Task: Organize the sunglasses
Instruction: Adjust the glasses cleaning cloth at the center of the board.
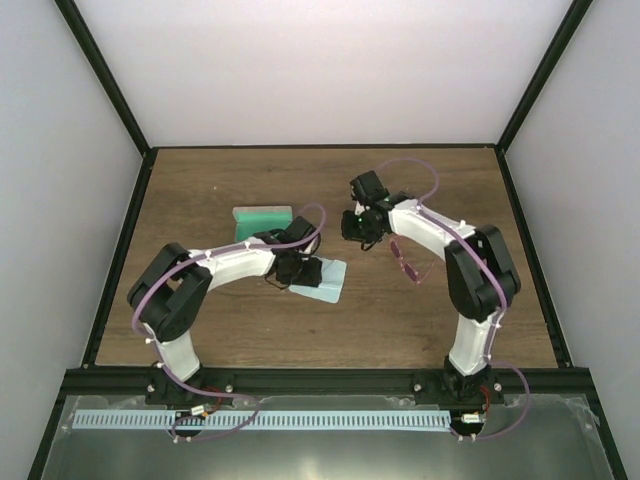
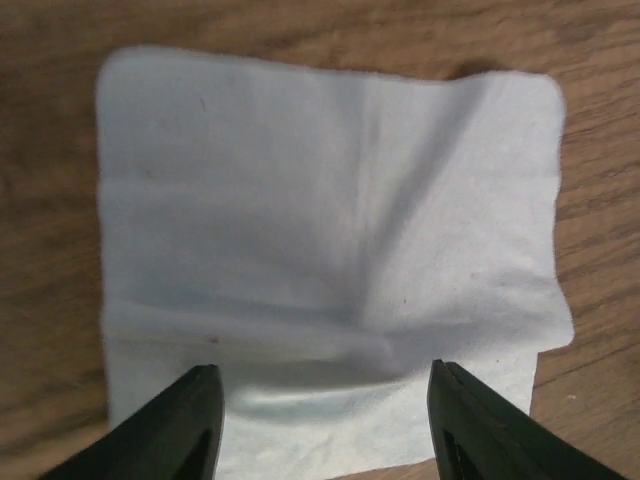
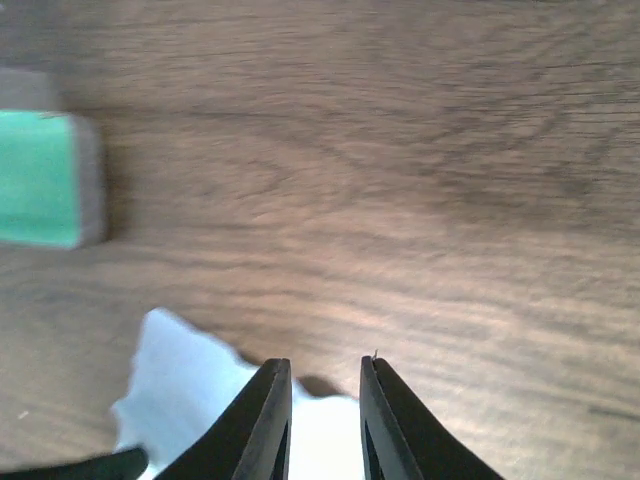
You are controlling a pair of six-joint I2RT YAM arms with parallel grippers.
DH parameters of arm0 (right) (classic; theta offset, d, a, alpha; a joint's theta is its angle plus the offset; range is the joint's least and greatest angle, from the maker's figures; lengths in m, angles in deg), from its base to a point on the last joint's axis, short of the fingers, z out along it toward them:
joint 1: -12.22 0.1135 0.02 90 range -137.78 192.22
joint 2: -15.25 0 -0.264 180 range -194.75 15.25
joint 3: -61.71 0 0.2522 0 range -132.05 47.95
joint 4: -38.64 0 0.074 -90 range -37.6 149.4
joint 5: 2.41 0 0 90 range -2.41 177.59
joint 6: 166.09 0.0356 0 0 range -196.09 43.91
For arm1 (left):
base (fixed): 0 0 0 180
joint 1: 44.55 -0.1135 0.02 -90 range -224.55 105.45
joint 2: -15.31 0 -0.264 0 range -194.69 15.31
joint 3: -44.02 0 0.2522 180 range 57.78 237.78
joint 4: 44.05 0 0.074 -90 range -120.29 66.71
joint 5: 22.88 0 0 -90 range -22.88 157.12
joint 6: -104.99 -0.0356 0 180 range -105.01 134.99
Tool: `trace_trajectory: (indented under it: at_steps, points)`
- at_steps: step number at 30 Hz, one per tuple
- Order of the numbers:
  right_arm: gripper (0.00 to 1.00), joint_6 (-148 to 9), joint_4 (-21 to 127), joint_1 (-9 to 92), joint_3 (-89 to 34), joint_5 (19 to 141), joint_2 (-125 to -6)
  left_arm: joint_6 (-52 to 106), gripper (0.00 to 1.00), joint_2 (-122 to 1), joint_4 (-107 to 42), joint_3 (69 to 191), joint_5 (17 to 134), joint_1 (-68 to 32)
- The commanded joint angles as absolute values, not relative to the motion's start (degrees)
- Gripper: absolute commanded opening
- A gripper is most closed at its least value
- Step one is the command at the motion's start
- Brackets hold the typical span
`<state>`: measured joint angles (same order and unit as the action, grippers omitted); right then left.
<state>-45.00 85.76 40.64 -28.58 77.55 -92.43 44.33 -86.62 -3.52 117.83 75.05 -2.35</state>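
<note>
The sunglasses [image 1: 408, 262], thin-framed with pink lenses, lie on the wooden table beside the right arm's forearm, and neither wrist view shows them. My right gripper [image 1: 356, 230] hovers left of them over bare wood; its fingers [image 3: 268, 420] stand a narrow gap apart around nothing, right gripper [image 3: 325, 362]. My left gripper [image 1: 300, 272] is just above the light blue cloth [image 1: 322, 280]. In the left wrist view the cloth [image 2: 330, 220] lies spread and creased, with the left gripper [image 2: 325, 375] open over its near edge, holding nothing.
A grey case with green inside [image 1: 262, 219] lies behind the left gripper, and the case [image 3: 45, 180] also shows at the left of the right wrist view. The cloth [image 3: 190, 390] shows low in that view. Black frame rails border the table.
</note>
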Motion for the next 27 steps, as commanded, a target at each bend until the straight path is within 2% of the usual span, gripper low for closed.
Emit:
trace_trajectory:
  at_steps: [1, 4, 12, 21, 27]
  points:
    - [0.21, -43.0, 86.3, 46.0, -25.5, 79.2, -86.8, 43.9, 0.65, -82.8, 1.5, 122.7, 72.6, -4.2]
    - [0.21, -40.1, 84.7, 50.0, -21.3, 78.5, -85.0, 43.2, 0.72, -81.6, 2.4, 124.4, 73.6, -6.0]
    - [0.21, -34.0, 80.4, 58.3, -13.7, 75.2, -85.0, 42.9, 0.72, -79.5, 1.7, 121.2, 75.3, -13.2]
    - [0.20, -33.0, 77.9, 59.0, -6.2, 78.6, -87.7, 40.7, 0.73, -77.5, 1.3, 117.7, 75.9, -15.3]
    - [0.21, -32.7, 80.4, 61.1, -2.7, 79.8, -83.6, 41.2, 0.74, -74.6, -0.1, 113.7, 76.0, -15.6]
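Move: The cleaning cloth lies almost under the left hand, its middle about 2 cm ahead, 1 cm to the right and 2 cm below. From the right hand it is some 12 cm back, 8 cm to the left and 6 cm lower. The open green case has its middle about 20 cm left of the right hand and 1 cm ahead; the sunglasses lie roughly 12 cm to that hand's right and 7 cm back, both about 6 cm lower. The right hand's nearly shut fingertips come down on the cloth near its near-right corner, after a small lift and a sweep of about 15 cm back and some 6 cm left, then stay there. Meanwhile the left hand opens wider and clears the cloth, rising about 6 cm while going forward, then swinging left towards the green case as it sinks and eases back a little. ##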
